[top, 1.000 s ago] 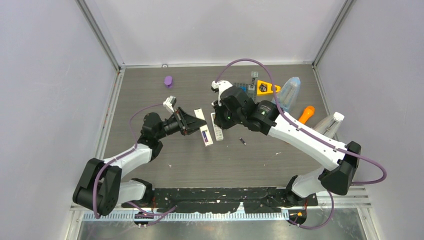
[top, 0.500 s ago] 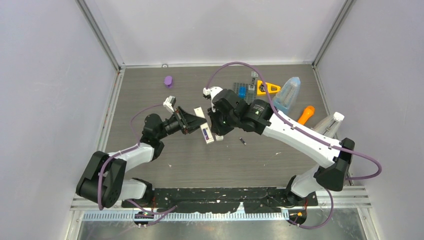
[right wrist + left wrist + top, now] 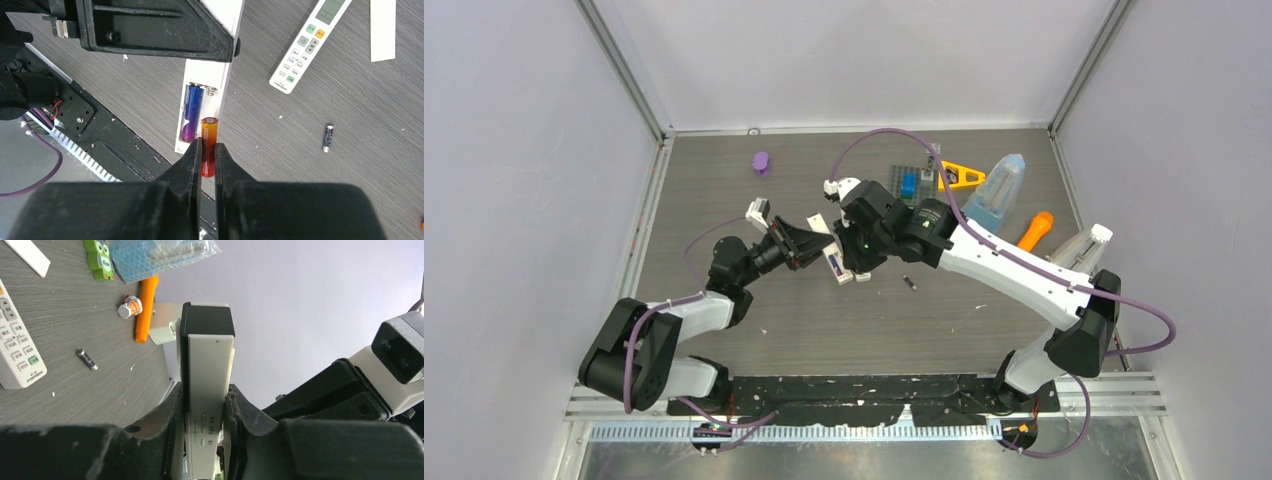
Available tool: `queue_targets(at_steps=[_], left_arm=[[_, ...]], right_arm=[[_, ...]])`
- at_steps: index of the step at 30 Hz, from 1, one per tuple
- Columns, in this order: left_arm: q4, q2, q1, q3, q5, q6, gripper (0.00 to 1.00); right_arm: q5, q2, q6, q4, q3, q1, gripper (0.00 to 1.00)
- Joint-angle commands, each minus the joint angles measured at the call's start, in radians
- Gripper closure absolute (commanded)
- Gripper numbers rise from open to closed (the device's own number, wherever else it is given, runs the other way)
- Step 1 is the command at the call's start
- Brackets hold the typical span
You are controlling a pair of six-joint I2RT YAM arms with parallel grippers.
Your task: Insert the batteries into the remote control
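Observation:
My left gripper is shut on a white remote control, holding it above the table. In the right wrist view its back faces the camera, the battery bay open, with a blue battery lying in the left slot. My right gripper is shut on a red-orange battery, whose tip is at the bay's right slot. Seen from above, the two grippers meet at the remote control. A blackish battery lies loose on the table to the right.
A second white remote lies buttons-up beyond the held one, with a white cover strip near it. At the back right are an orange triangle, a bubble-wrap bag and an orange carrot toy. A purple piece sits back left.
My right arm has moved slightly with the red-orange battery, closer to the held remote's open bay. The left gripper has shifted slightly towards it with the remote.

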Motion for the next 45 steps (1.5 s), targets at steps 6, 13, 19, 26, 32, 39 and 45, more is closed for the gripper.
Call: queue_targets(at_steps=[6,13,19,26,32,39,45], left_arm=[[0.111,0.005,-0.009,-0.01,-0.041,-0.019,1.0],[0.111,0.008,-0.012,-0.011,-0.038,-0.018,1.0],[0.136,0.03,-0.013,-0.029,-0.044,-0.03,1.0],[0.194,0.066,-0.015,-0.047,-0.049,-0.056,1.0],[0.248,0.091,-0.016,-0.056,-0.06,-0.094,1.0],[0.265,0.094,-0.018,-0.072,-0.079,-0.121,1.0],[0.336,0.101,-0.019,-0.09,-0.127,-0.233,1.0]], right_arm=[[-0.024,0.023,0.012,0.014,0.026,0.01,0.88],[-0.006,0.05,0.014,0.016,0.029,0.01,0.82],[0.008,0.072,0.029,0.014,0.047,0.011,0.73],[0.041,0.077,0.047,0.018,0.066,0.01,0.71],[0.057,0.096,0.061,0.022,0.076,0.01,0.71],[0.095,0.074,0.089,0.039,0.09,0.009,0.63],[0.115,-0.048,0.145,0.142,0.03,0.005,0.31]])
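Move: The empty slot in the back of the remote control that my left hand holds is just beyond the orange battery in my right fingers: about 1 cm ahead, 2 cm left and 2 cm below my right hand. The blue battery already in the remote lies 1 cm left of the slot. The white remote on the table is some 8 cm ahead, 2 cm right and 14 cm below my right hand; the loose small battery is 14 cm right, 1 cm ahead, equally low. From my left hand the slot is 4 cm back, 3 cm right, 1 cm lower. With the orange battery still pinched, my right hand sinks about 2.5 cm and edges left to bring it into the slot beside the blue one, its fingers slackening on the way. It then eases forward about 2 cm and, rising at the end, opens wide to let go. My left hand keeps its grip on the remote, lowering it some 2 cm and tilting it slightly. ##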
